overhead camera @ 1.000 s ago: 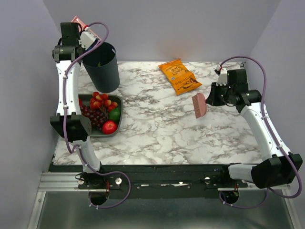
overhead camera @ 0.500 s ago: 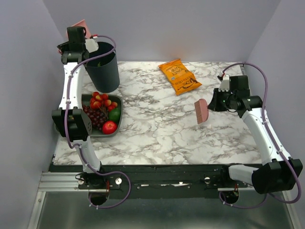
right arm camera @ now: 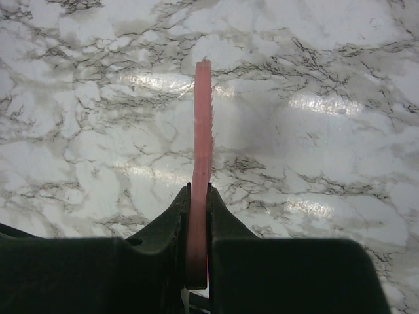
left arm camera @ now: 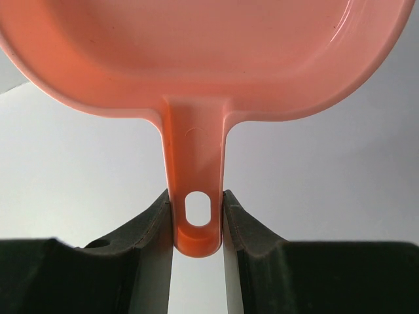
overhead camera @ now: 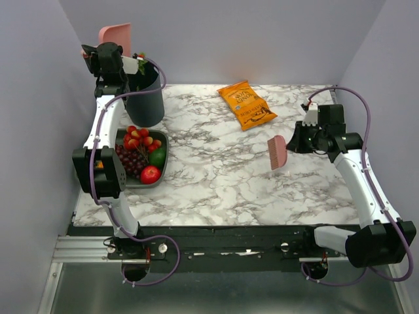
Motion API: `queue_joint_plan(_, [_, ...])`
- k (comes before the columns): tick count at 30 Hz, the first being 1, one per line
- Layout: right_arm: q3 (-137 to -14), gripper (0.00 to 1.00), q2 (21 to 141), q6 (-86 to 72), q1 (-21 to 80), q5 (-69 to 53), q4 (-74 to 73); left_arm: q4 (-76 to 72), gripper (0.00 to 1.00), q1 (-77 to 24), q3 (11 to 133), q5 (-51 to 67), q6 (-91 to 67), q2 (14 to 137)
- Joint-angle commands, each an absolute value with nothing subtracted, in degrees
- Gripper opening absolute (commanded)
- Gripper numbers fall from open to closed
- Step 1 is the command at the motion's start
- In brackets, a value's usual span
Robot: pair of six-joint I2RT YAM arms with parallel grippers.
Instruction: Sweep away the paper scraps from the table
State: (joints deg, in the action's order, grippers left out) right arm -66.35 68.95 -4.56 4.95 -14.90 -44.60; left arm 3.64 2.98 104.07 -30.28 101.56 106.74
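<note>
My left gripper [overhead camera: 109,57] is shut on the handle of the pink dustpan [overhead camera: 115,33], held upright and high above the dark bin [overhead camera: 142,98] at the back left. In the left wrist view the gripper [left arm camera: 196,212] clamps the handle, and the pan [left arm camera: 196,52] looks empty against the wall. A few red and green paper scraps [overhead camera: 140,60] show at the bin's rim. No scraps show on the marble table [overhead camera: 216,183]. My right gripper [overhead camera: 296,140] is shut on a pink brush [overhead camera: 277,152] over the table's right side. It shows edge-on in the right wrist view [right arm camera: 201,131], held by the gripper [right arm camera: 198,196].
An orange snack bag [overhead camera: 247,104] lies at the back centre. A dark grey tray [overhead camera: 163,167] of toy fruits sits at the left, in front of the bin. Grey walls close in the left, back and right sides.
My left arm has raised the dustpan and turned it upright behind the bin. My right arm has drawn the brush slightly right and toward the front.
</note>
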Motion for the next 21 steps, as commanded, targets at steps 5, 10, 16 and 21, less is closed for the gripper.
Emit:
queue_joint_plan(5, [-65.1, 0.01, 68.0, -5.7, 4.0, -17.0, -43.8, -3.9, 0.00, 3.0, 105.7, -29.6, 102.8, 103.6])
queue_joint_plan(10, [-65.1, 0.00, 68.4, -5.9, 4.0, -17.4, -44.0, 7.8, 0.00, 1.1, 116.8, -31.2, 85.7, 105.7])
queue_joint_plan(16, [-66.3, 0.01, 69.4, -5.4, 4.0, -17.2, -43.9, 25.5, 0.00, -5.8, 120.8, -29.4, 65.5, 103.4])
queue_joint_plan(21, [-67.1, 0.01, 69.9, -4.7, 4.0, -17.2, -44.3, 34.8, 0.00, -16.2, 110.8, -24.6, 56.9, 97.0])
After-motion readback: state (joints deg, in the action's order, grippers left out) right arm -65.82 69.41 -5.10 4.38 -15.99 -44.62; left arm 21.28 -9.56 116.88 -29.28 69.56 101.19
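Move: Some 14 cm to the left hand's right and about 2 cm ahead stands the dark bin, its middle roughly 28 cm below that hand, which holds the pink dustpan up by its handle. The fruit basket lies some 19 cm nearer the robot than the hand, 8 cm to its right and 36 cm down. Seen from the right hand, holding the brush, the bin is about 54 cm left, 27 cm ahead and 8 cm down. Lifting the dustpan almost straight up by some 9 cm, the left hand then swings quickly about 12 cm right, across above the bin, sinking a few centimetres and easing back slightly at the end. The wrist rolls about 30 degrees, right side rising, and tips its fingers up; they keep their grip on the handle. The right hand stays put, still gripping the brush. ##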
